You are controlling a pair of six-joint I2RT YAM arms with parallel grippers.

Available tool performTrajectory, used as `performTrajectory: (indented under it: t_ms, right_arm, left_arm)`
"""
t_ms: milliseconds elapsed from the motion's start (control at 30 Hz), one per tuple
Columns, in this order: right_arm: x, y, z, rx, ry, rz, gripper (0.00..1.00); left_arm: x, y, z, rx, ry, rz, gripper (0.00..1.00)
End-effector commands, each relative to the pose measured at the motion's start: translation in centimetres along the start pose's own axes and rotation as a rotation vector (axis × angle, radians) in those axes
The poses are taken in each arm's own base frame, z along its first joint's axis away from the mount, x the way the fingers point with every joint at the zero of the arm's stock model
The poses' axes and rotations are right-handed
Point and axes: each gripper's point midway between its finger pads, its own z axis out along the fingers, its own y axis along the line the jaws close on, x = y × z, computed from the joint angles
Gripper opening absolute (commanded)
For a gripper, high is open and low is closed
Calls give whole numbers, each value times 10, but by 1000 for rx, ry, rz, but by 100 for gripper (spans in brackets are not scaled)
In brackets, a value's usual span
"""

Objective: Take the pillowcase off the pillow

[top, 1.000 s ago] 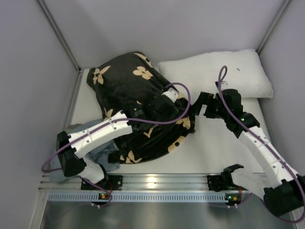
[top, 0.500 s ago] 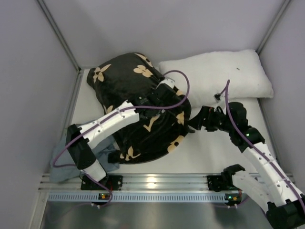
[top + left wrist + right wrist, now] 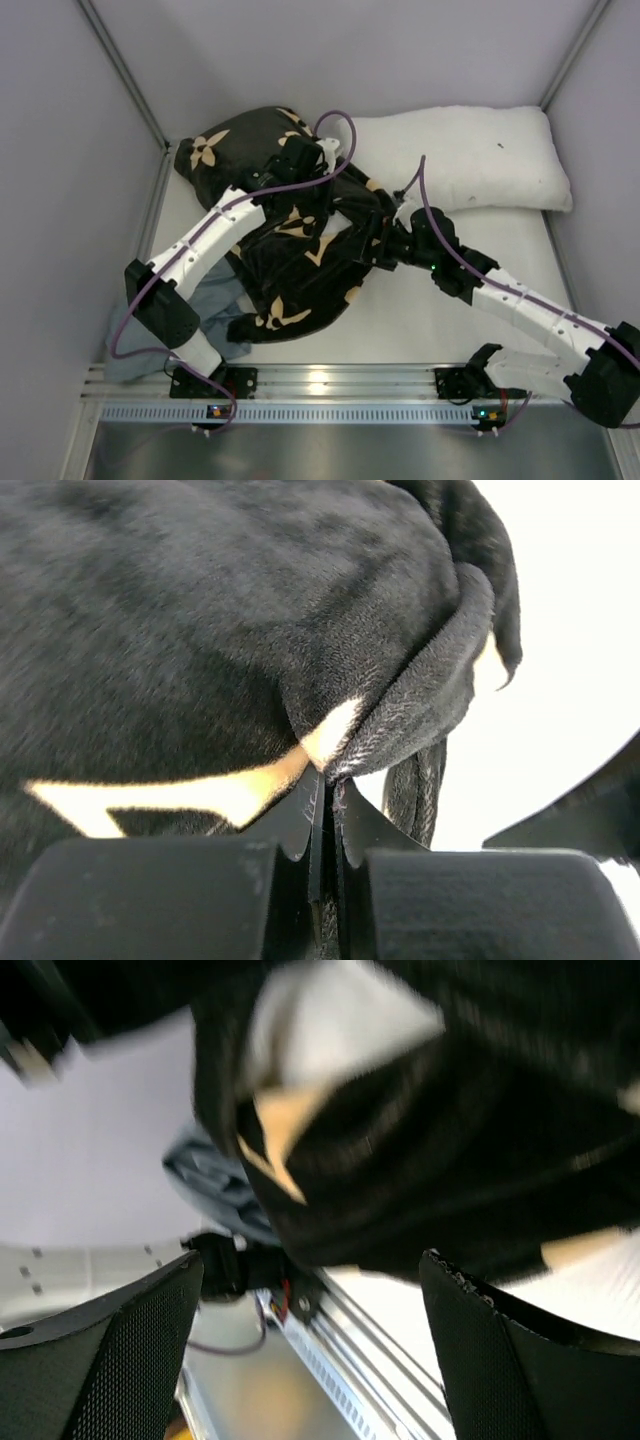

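The black pillowcase (image 3: 290, 250) with tan flowers lies crumpled left of centre and covers the pillow, which is hidden in the top view. My left gripper (image 3: 305, 160) reaches over its middle. In the left wrist view the left gripper (image 3: 325, 780) is shut on a fold of the pillowcase (image 3: 200, 630). My right gripper (image 3: 383, 245) is at the cover's right edge. Seen from the right wrist, the right gripper (image 3: 310, 1290) is open, with the black pillowcase (image 3: 450, 1160) hanging just beyond its fingers. A blurred white patch (image 3: 330, 1020) shows among the folds; I cannot tell what it is.
A second plain white pillow (image 3: 470, 160) lies along the back right wall. A blue-grey cloth (image 3: 215, 315) sits bunched at the near left, under the left arm. The metal rail (image 3: 320, 385) runs along the near edge. Grey walls close in on three sides.
The left gripper shut on the pillowcase and pulled it toward the back. The right arm swung left and down to the cover's right edge, its jaws narrowing slightly.
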Motion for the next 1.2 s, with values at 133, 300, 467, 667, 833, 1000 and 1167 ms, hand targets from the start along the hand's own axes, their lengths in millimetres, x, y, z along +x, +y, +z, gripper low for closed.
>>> performTrajectory:
  t_ms: [133,300,467,667,833,1000,1167]
  right_arm:
    - [-61,6,38,62,-202,163,85]
    - [-68,-16,60,158,-216,200,84]
    - [-67,-47,56,273,-269,204,83]
    - [-63,-72,59,361,-276,167,66]
    - [-41,-99,46,423,-252,144,10]
    - [-10,-148,9,562,-259,119,0]
    - [9,-200,-27,712,-281,134,0]
  left_arm:
    - [-17,-49,-13,268,-88,-12,0]
    - [-19,-45,-24,261,-111,-17,0]
    - [-24,-40,-36,257,-139,-26,0]
    - [-28,-40,-39,257,-157,-36,0]
    - [-48,-27,-43,172,-220,-67,0]
    - [-80,17,-55,9,-312,-161,0]
    - [-98,63,-91,-144,-403,-221,0]
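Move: Ahead of the right hand by some 8 cm and about 5 cm lower lies the dark rim of the pillowcase's opening, neither to left nor right. A patch of the inner pillow shows about 9 cm ahead and 5 cm left of that hand, roughly 9 cm below; the bare pillow is some 25 cm ahead and 20 cm right. From the left hand, already holding cloth, the rim is about 5 cm back, 8 cm right and 7 cm lower. Reaching about 9 cm forward and dipping with open fingers, the right hand closes on the rim of the pillowcase's opening, then draws it right, down and slightly back, its wrist turning some 30 degrees clockwise. The left hand keeps its pinch on the cloth, hovers nearly in place, then lifts left and forward away from the right hand. ##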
